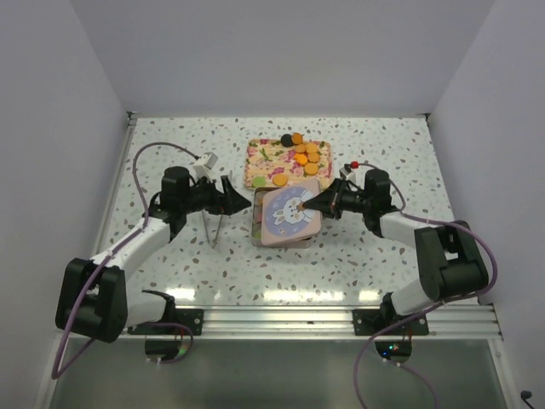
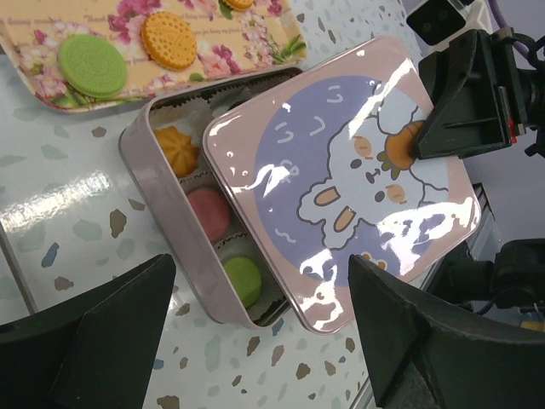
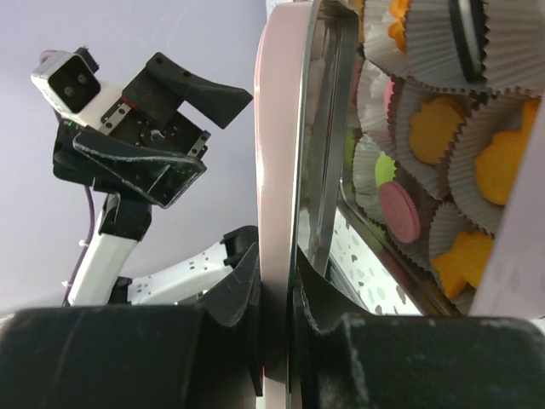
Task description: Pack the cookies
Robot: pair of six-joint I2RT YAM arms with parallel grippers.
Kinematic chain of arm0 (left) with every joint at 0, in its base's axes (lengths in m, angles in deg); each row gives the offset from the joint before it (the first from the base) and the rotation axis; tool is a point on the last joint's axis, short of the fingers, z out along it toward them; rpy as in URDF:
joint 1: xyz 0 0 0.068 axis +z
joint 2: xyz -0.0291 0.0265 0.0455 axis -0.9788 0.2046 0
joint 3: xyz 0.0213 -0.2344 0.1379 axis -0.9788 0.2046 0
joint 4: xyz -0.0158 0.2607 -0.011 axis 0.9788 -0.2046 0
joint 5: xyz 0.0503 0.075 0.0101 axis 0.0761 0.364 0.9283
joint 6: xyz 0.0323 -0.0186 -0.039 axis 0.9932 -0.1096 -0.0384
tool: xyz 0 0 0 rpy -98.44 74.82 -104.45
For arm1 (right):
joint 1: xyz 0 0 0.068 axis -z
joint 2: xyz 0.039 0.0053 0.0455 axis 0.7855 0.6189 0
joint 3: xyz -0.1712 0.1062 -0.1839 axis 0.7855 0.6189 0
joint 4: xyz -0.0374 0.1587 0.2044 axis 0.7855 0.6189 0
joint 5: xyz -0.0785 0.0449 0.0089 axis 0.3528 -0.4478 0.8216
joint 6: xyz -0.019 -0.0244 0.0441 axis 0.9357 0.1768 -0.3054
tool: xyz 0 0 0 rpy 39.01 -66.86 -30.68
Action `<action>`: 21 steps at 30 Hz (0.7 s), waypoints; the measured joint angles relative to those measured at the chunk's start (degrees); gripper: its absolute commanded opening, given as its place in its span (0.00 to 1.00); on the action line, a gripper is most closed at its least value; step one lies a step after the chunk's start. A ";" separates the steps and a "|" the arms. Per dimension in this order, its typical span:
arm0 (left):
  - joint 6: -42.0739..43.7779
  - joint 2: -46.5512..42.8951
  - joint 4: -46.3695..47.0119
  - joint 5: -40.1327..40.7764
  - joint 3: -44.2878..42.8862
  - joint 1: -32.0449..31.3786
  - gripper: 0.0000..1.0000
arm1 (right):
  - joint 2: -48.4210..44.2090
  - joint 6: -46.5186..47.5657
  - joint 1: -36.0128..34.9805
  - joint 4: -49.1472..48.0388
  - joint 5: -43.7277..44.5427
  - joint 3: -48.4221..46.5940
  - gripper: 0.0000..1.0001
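Observation:
The square tin [image 1: 255,223] stands mid-table with cookies [image 2: 208,212] in paper cups inside. Its rabbit-picture lid [image 1: 288,215] lies skewed over it, leaving the left column uncovered. My right gripper [image 1: 308,204] is shut on the lid's right edge [image 3: 281,170]. Cookies in cups [image 3: 434,128] show under the raised lid in the right wrist view. My left gripper [image 1: 247,203] is open and empty just left of the tin, and its fingers [image 2: 94,341] point toward the tin's left side. More cookies [image 1: 305,153] lie on the floral tray [image 1: 260,162] behind the tin.
A thin metal tool [image 1: 216,228] lies on the table left of the tin, under my left arm. White walls close the table on the left, back and right. A metal rail [image 1: 281,317] runs along the near edge.

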 measured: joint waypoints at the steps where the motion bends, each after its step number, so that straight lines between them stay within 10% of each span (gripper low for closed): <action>1: -0.20 0.79 0.61 -0.26 0.20 0.02 0.88 | 0.39 -0.09 0.07 -0.76 0.02 0.59 0.00; 9: -0.98 6.47 4.15 -2.47 0.87 0.00 0.88 | 2.64 0.52 0.11 -5.97 0.09 1.99 0.00; 13: -0.98 8.55 5.75 -3.10 1.01 0.02 0.87 | 4.79 0.72 0.28 -7.74 0.07 2.49 0.32; 21: -1.55 12.83 8.83 -4.74 1.16 0.00 0.87 | 9.25 3.56 1.66 -7.87 0.09 2.69 0.61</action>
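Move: The open left box is the target for both hands: its middle is about 8 cm to the left of the right hand, which already grips the lid's right edge, some 2 cm back and 9 cm below. From the empty left hand it is about 11 cm right, 3 cm back and 9 cm down. The orange cookie lies 11 cm beyond the box middle, the green cookie 7 cm left of that cookie. White rods lie 19 cm left of the box middle, level with it. Lower the right gripper about 5 cm to bring the held, tilted lid down onto the box; ease down at first, then spread the fingers about half open around the lid's right edge while still sinking. Meanwhile bring the open left gripper down about 5 cm beside the box's left wall, drifting slightly right towards it and tipping its fingers a little downward, without gripping. ##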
